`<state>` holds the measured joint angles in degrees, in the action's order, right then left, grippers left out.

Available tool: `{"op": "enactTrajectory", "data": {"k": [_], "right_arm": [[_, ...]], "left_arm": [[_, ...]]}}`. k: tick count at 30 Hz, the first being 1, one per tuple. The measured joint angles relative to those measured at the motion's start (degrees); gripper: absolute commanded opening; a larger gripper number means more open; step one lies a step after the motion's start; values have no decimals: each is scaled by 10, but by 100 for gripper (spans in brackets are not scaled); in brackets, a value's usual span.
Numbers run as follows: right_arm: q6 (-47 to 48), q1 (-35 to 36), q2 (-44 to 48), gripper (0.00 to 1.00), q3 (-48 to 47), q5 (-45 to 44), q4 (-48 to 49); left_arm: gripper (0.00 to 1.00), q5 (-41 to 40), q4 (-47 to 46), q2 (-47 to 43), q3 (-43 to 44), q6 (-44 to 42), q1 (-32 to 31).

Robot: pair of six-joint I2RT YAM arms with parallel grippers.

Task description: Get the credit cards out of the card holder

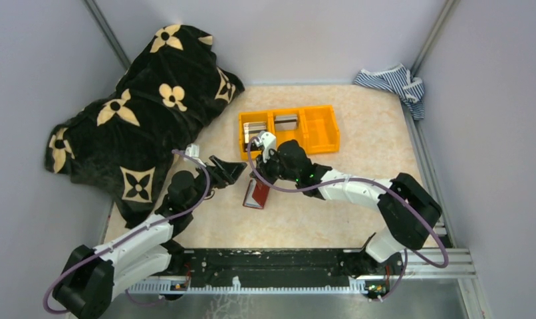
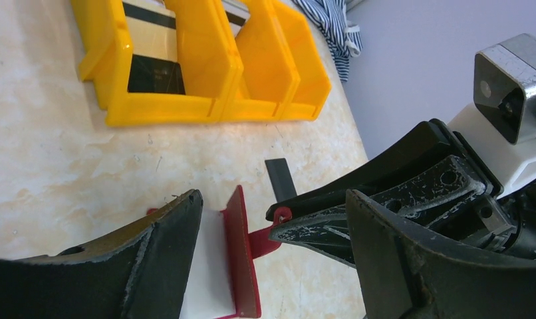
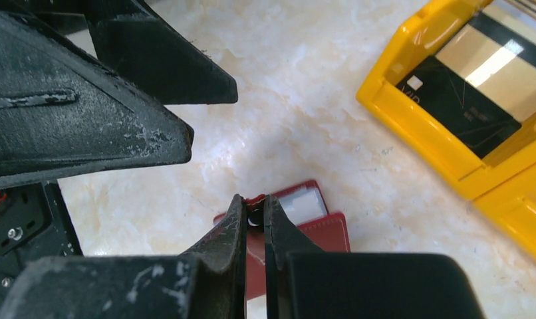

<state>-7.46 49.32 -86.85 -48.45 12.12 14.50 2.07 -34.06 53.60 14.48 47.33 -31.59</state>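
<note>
The dark red card holder [image 1: 257, 194] lies on the table between the two arms. One flap [image 2: 242, 252] stands raised off the pale inner pocket [image 2: 199, 266]. My right gripper [image 3: 253, 203] is shut on the holder's little red closing tab [image 2: 282, 214]. My left gripper [image 2: 275, 203] is open and straddles the holder and the right fingertips, touching neither. Credit cards lie in the orange bin: a dark card [image 3: 465, 109] and a beige card [image 3: 498, 63] in one compartment, another card [image 1: 286, 121] in the middle one. A dark flat strip [image 2: 280, 178] shows behind the right fingers; I cannot tell what it is.
The orange three-compartment bin [image 1: 322, 109] stands just beyond the card holder. A black blanket with beige flowers [image 1: 139, 113] covers the back left. A striped cloth [image 1: 395, 83] lies in the back right corner. Grey walls enclose the table.
</note>
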Motion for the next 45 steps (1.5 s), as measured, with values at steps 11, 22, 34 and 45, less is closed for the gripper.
{"op": "enactTrajectory", "data": {"k": [11, 22, 34, 45], "right_arm": [[6, 0, 0, 0, -16, 6, -8], [-22, 0, 55, 0, 90, -41, 2], [-48, 0, 124, 0, 179, -93, 5], [-64, 0, 144, 0, 213, -159, -30]], "left_arm": [[84, -19, 17, -23, -6, -9, 0], [84, 16, -14, 51, -7, -5, 0], [84, 99, -83, 155, 12, 15, 0], [85, 145, -141, 229, 46, 31, 0]]}}
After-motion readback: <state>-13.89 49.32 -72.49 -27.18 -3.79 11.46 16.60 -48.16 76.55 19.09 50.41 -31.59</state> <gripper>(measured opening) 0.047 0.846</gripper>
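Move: The card holder stands half open, its strap already pinched in the shut right fingers; its middle lies about 3 cm back of the right hand and 7 below, level sideways. From the left hand it is about 7 cm right, 4 back and 11 down. From the right hand, the yellow box's middle is roughly 20 cm ahead and 11 right, the black card some 3 cm ahead and 20 right, both on the table. Keep the right gripper's pinch on the strap and draw the holder's cover open to the right about 11 cm, sinking some 8 cm and easing back slightly while turning clockwise about 15 degrees. Bring the left gripper, fingers still wide open, first down and then mainly right, about 5 cm, over the holder, turning it clockwise as well. ##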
